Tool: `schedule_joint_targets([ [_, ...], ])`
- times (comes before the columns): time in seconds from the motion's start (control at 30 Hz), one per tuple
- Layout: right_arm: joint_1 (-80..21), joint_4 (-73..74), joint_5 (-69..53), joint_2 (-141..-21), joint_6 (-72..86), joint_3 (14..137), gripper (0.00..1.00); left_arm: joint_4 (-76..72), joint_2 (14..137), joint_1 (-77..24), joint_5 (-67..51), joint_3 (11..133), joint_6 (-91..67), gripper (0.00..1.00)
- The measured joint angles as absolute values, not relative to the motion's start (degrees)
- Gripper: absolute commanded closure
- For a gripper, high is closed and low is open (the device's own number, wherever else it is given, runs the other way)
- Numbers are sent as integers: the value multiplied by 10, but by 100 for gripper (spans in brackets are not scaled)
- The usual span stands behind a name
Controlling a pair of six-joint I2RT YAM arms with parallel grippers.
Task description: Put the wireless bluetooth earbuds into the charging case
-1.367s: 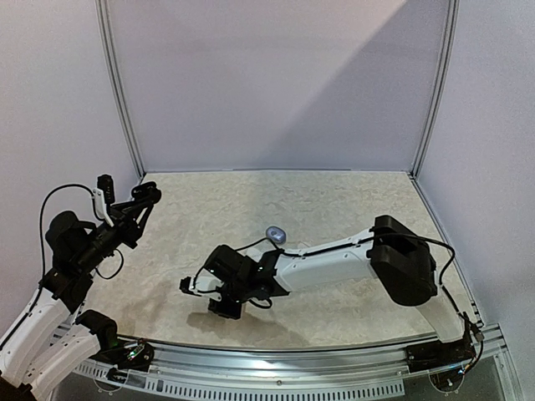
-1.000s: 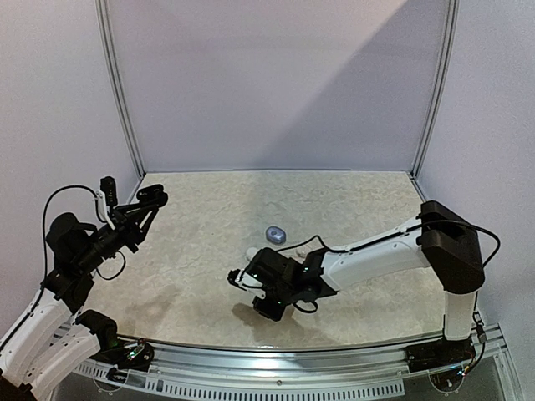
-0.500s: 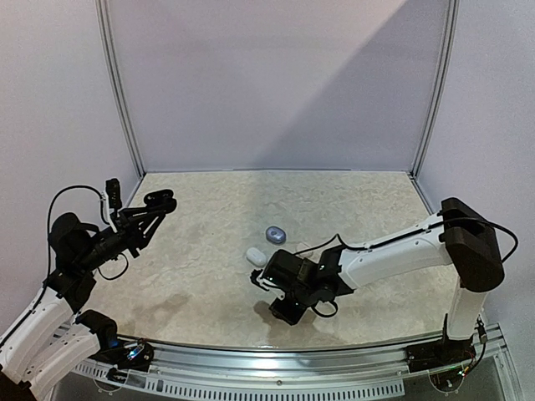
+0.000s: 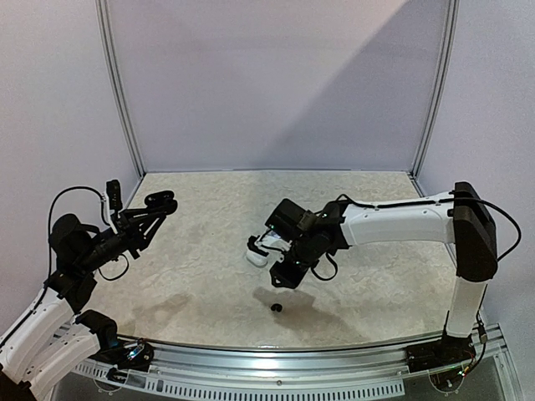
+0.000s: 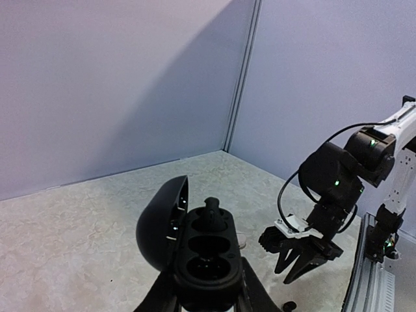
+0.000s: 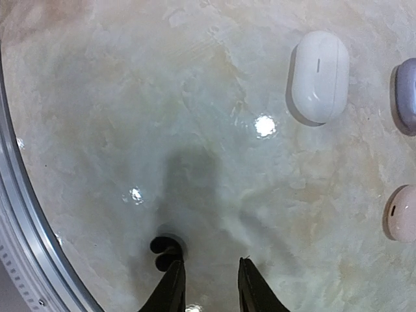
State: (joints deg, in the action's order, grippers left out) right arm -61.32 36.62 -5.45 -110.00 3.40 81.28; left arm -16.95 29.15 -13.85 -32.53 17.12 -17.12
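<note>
My left gripper (image 4: 149, 210) is shut on a black charging case (image 5: 205, 250), held up above the table's left side. The case's lid stands open. One black earbud (image 5: 211, 211) sits in its far socket; the near socket is bare. A second black earbud (image 4: 277, 308) lies loose on the table near the front edge, also seen as the earbud (image 6: 166, 250) just left of my right gripper's left fingertip. My right gripper (image 4: 284, 276) hangs above the table's middle, pointing down. Its jaws stand open with nothing between them (image 6: 209, 289).
A white case (image 6: 318, 77) lies shut on the table beyond the right gripper, the same white case (image 4: 257, 256) by the gripper's left side. A lilac case (image 6: 406, 94) and a pink case (image 6: 403, 213) lie to its right. The metal rail (image 4: 276, 355) borders the near edge.
The right arm has risen and swung back toward the table's middle, leaving the black earbud on the table near the front edge. The left arm has barely moved.
</note>
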Motion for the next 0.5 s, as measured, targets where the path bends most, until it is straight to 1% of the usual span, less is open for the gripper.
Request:
schedule_joint_targets([
  [0.2,-604,384,-65,-1136,-11,841,74,-169,291,-138,-326,171,-169,100],
  [0.33,-606,390,-77,-1164,-27,837,75,-169,291,-138,-326,171,-167,100],
  [0.5,-607,393,-91,-1167,-31,820,75,-169,291,-138,-326,171,-167,100],
])
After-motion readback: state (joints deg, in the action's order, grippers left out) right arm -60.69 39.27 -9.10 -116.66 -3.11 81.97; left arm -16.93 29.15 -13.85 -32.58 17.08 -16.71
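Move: The pair of black earbuds lies about 4 cm back from the right hand, hardly off to either side and some 6 cm below it. The white case stands about 10 cm ahead and 5 cm left of that hand, the pink case about 12 cm ahead and 7 cm to its right, both some 6 cm lower. From the left hand, the earbuds are roughly 7 cm back, 21 cm to the right and 26 cm down. Down towards the pair of black earbuds goes the right hand: after a slight drift forward it sinks about 5 cm and eases back some 2 cm, turning slightly counter-clockwise. Its fingers stay a little open and come close to the earbuds, with no touch to be seen. The left hand keeps still, holding up the open black case. ##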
